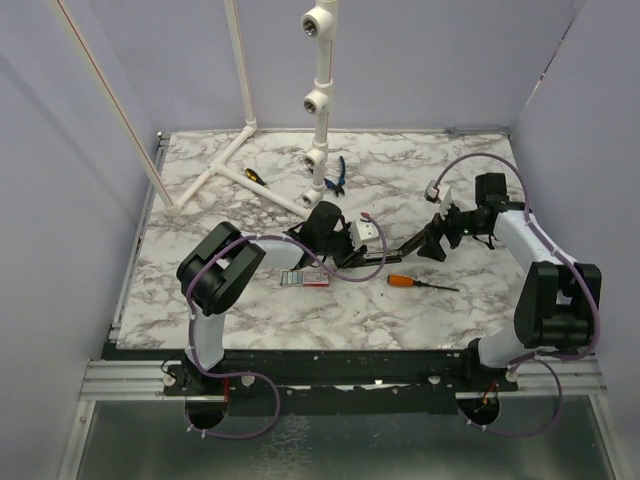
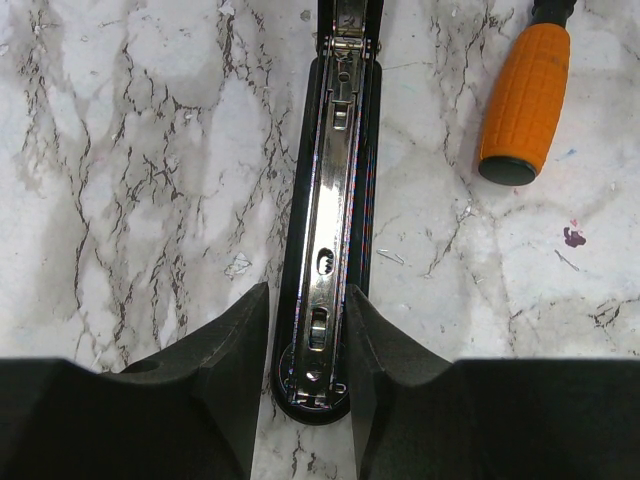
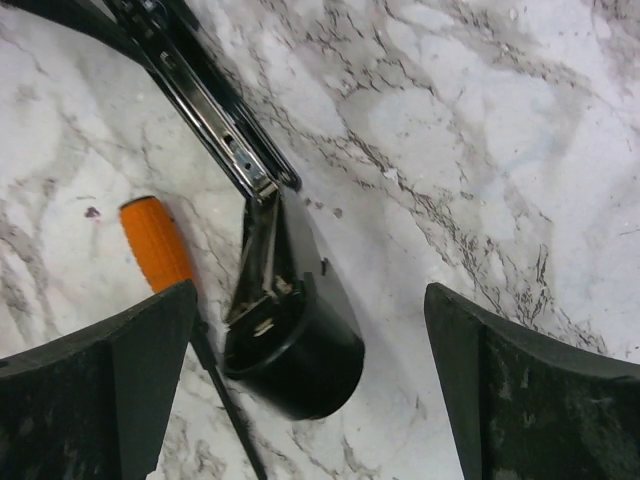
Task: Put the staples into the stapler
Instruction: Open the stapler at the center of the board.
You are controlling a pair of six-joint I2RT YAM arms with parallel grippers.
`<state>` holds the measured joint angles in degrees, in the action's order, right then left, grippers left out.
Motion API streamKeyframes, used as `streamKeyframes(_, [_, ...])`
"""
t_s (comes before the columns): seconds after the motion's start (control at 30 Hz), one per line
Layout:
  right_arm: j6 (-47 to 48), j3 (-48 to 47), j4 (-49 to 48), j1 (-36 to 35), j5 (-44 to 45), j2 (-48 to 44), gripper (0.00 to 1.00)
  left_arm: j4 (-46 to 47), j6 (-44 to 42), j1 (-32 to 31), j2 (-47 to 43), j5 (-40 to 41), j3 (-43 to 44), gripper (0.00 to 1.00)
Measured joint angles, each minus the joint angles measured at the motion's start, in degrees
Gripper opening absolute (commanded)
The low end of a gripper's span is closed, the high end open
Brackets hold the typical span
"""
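The black stapler (image 1: 405,246) lies opened flat on the marble table. Its shiny metal channel (image 2: 335,200) faces up. My left gripper (image 2: 308,300) is over the channel's front end, and its two dark fingers lie against the stapler's long sides. The hinged top cover (image 3: 290,330) is folded out towards my right gripper (image 3: 310,290), which hangs open over it, both fingers well clear. The staples' white box with red marking (image 1: 312,279) rests on the table to the left of the arms' meeting point, untouched. No loose staple strip shows.
An orange-handled screwdriver (image 1: 420,284) lies just in front of the stapler, its handle (image 2: 525,100) close to the hinge. White pipe pieces (image 1: 320,90) stand at the back. Blue-handled pliers (image 1: 335,176) and a small yellow screwdriver (image 1: 255,175) lie beside them.
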<state>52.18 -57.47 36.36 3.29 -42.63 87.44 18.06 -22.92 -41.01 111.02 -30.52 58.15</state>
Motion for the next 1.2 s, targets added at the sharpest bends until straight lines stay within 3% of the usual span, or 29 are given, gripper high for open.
streamKeyframes(0.2, [-8.96, -0.96, -0.76, -0.02, -2.69, -4.07, 1.0, 0.07, 0.17, 0.0, 0.0, 0.13, 0.0, 0.36])
streamKeyframes(0.53, [-20.72, -3.37, -4.0, 0.0, 0.44, -2.32, 0.99, 0.28, 0.22, -0.26, 0.0, 0.15, -0.13, 0.36])
streamKeyframes(1.2, [-18.6, -5.25, -2.34, 8.81, 0.5, 10.47, 0.97, 1.75, -0.22, -0.37, 0.0, 0.68, -0.85, 0.36])
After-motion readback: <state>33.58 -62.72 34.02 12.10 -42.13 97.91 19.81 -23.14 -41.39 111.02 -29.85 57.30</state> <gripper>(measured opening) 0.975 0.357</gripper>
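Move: The stapler's raised lid has its middle about 5 cm left of the right hand, 1 cm back and 2 cm below. From the same hand, the stapler base lies some 15 cm left, 4 cm back, and the screwdriver 11 cm back, 3 cm left, both about 6 cm below. From the left hand, the lid is roughly 17 cm right, 3 cm forward and 3 cm higher. Open right hand rises 4 cm, then sweeps down and right to flatten the lid; left still grips base. ##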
